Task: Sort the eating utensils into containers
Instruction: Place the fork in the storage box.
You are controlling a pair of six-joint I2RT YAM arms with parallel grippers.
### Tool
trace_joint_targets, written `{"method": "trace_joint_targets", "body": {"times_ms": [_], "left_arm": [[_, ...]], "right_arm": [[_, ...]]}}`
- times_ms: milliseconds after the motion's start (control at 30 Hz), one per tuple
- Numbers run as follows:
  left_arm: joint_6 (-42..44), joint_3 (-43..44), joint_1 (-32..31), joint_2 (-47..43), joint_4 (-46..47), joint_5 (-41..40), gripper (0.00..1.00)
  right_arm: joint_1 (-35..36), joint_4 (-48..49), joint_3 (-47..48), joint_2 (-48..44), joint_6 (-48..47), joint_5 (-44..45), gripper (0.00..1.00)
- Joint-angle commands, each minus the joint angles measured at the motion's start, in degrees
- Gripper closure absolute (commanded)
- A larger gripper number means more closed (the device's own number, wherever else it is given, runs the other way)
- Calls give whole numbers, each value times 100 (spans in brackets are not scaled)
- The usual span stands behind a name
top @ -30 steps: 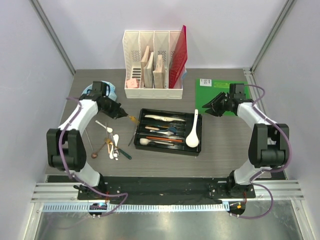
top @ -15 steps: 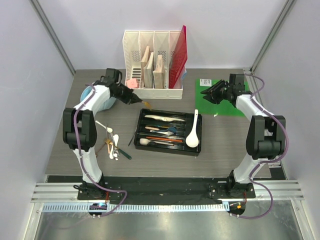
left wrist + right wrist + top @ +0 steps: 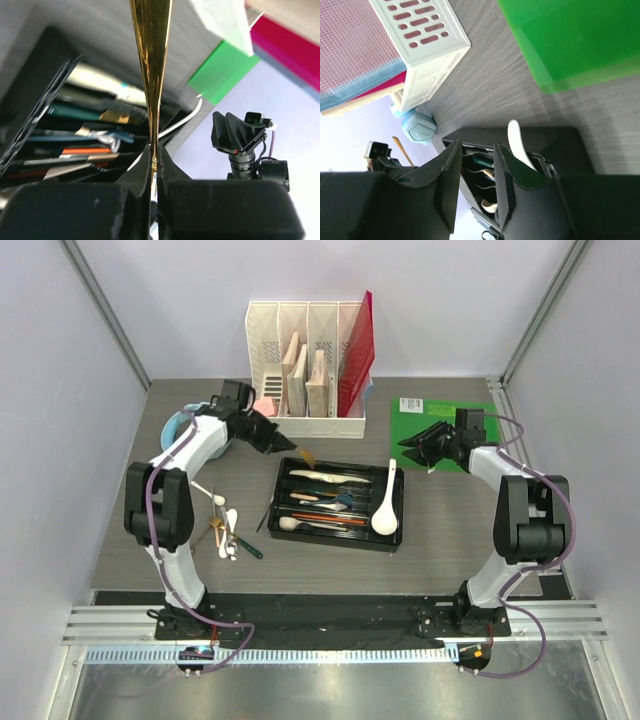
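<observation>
My left gripper (image 3: 283, 444) is shut on a slim gold utensil (image 3: 304, 454), whose free end hangs over the back left corner of the black tray (image 3: 392, 538). In the left wrist view the gold utensil (image 3: 152, 75) runs straight up from the closed jaws of the gripper (image 3: 155, 160), above the tray's compartments (image 3: 30, 100). The tray holds several utensils, and a large white soup spoon (image 3: 386, 502) lies in its right end. More utensils (image 3: 226, 527) lie loose on the table left of the tray. My right gripper (image 3: 410, 448) stands open and empty just behind the tray's right end, the spoon handle (image 3: 520, 145) outside its jaws.
A white file organizer (image 3: 307, 380) with wooden boards and a red folder stands behind the tray. A green mat (image 3: 440, 425) lies at the back right under my right arm. A pale blue round object (image 3: 180, 425) sits at the back left.
My left gripper has carried the gold utensil right, from over the loose pile to the tray's back left corner. The right gripper swung back, then came forward toward the tray's right end.
</observation>
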Motion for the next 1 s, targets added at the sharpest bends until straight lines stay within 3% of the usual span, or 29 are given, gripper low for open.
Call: {"method": "trace_joint_targets", "body": {"times_ms": [0, 200, 967], "left_arm": [[-11, -479, -49, -638, 130, 243, 100], [296, -533, -366, -832, 69, 102, 100], [130, -928, -884, -867, 51, -416, 100]], "right_arm": [[-22, 196, -196, -523, 143, 67, 63], [136, 504, -205, -804, 125, -29, 63], [585, 232, -178, -1217, -593, -109, 63]]}}
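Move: The fork is already in my left fingers. The middle of the storage box lies about 15 cm back, 13 cm to my right and some 13 cm below. In it, the cream knife is roughly 8 cm back and 10 cm right of my left hand, the orange sticks 19 cm back and 10 cm right, and the white ladle 14 cm back and 26 cm right. From my empty right hand, the box's middle is about 14 cm back, 17 cm left and 10 cm below. With my left fingers kept shut on the fork's handle, I draw it back about 6 cm and 3 cm to the right, nearly level, bringing the fork's head over the far side of the storage box, with only a slight clockwise turn. My empty, half-open right hand rises some 4 cm, shifts 4 cm left and eases back a little, its fingers tilting up slightly. ##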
